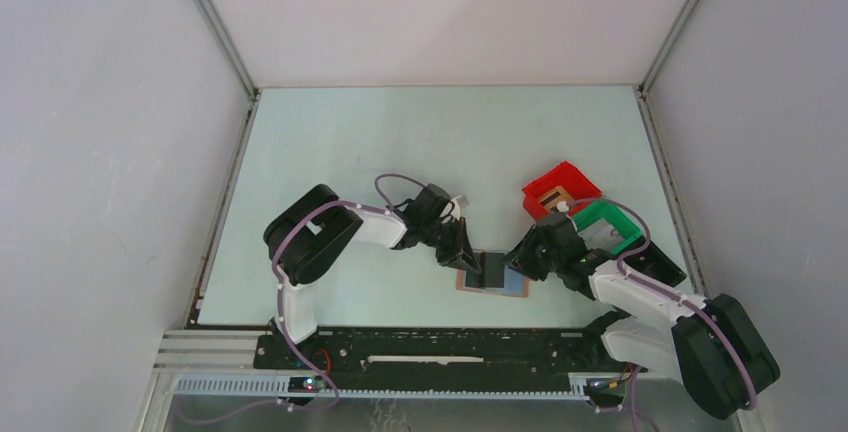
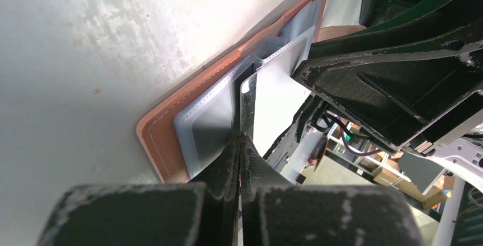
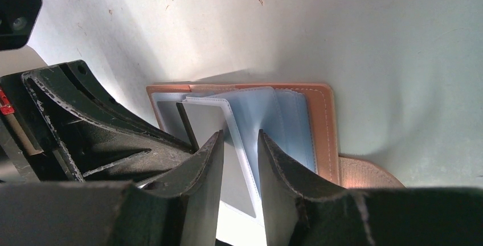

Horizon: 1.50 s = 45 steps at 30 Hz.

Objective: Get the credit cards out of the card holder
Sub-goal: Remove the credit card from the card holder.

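Note:
The tan card holder (image 1: 470,285) lies open on the table between both arms; its blue-grey sleeves fan upward. In the left wrist view the holder (image 2: 165,138) lies beyond my left gripper (image 2: 241,138), which is shut on the edge of a thin glossy grey card (image 2: 273,103) standing on edge partly in the sleeves. My left gripper (image 1: 468,260) is over the holder's left half. My right gripper (image 1: 522,260) is over the right half. In the right wrist view its jaws (image 3: 238,135) stand narrowly open, straddling a clear sleeve (image 3: 250,115) of the holder (image 3: 322,121).
A red bin (image 1: 560,187) and a green bin (image 1: 605,222) stand just behind the right arm. The holder's side tab (image 3: 364,172) sticks out on its right. The two grippers are very close together, the left one (image 3: 85,132) filling the right wrist view's left side.

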Tool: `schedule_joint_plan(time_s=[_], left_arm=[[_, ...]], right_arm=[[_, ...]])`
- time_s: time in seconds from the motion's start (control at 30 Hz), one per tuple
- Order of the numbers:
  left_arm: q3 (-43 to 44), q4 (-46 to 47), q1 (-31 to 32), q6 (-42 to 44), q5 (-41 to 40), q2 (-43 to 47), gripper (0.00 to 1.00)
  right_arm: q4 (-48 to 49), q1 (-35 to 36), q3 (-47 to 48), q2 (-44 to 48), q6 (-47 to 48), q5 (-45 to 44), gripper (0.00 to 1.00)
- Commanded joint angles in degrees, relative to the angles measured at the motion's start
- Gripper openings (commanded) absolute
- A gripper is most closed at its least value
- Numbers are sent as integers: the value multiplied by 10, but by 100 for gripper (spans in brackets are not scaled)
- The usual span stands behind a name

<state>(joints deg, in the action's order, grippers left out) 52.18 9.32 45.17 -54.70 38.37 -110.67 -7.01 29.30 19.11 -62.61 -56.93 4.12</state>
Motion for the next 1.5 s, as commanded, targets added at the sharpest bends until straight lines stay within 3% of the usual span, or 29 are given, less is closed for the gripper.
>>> schedule_joint_plan(time_s=[0.0,0.03,0.17,0.23,0.57,1.03,1.47], left_arm=[[-15,24,-3,-9,-1,20,0],[-15,24,-3,-10,-1,18,3],[-19,24,-3,-13,-3,18,29],[-20,24,-3,-13,-4,17,36],[-19,51,-3,-27,10,7,31],[-1,26,6,-12,4,22,30],[26,2,20,6,11,32,33]], right_arm=[[-69,2,-23,-22,12,-33,38],[-69,2,-23,-22,12,-33,38],[-70,3,-23,-18,11,-32,38],[-73,2,-23,-10,10,-29,38],[-121,-1,-16,117,7,-40,39],[-113,11,-14,166,12,-41,39],[-59,19,-29,92,16,-14,39]])
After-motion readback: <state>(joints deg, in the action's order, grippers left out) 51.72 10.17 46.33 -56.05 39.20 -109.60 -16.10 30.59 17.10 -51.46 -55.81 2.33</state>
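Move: Between the two hands lies the credit card in the card holder's tilted right page: about 4 cm right and 1 cm forward of the left fingertips, and some 2 cm left and 1 cm back from the right ones, near fingertip height. The left pocket sits about 2 cm left of the left hand, level and slightly lower. From the right hand, the strap is roughly 6 cm right and 2 cm back, the green tray 21 cm right and 8 cm ahead. Opening about a third of the way, the left fingers release the inner edge by the card and rise barely 1 cm, wait there, then ease back about 1 cm. The right hand, its fingers staying part open around the raised page's edge at first, draws back and right about 3 cm while rising, lifts a little more, then sinks about 1 cm again towards the page. ##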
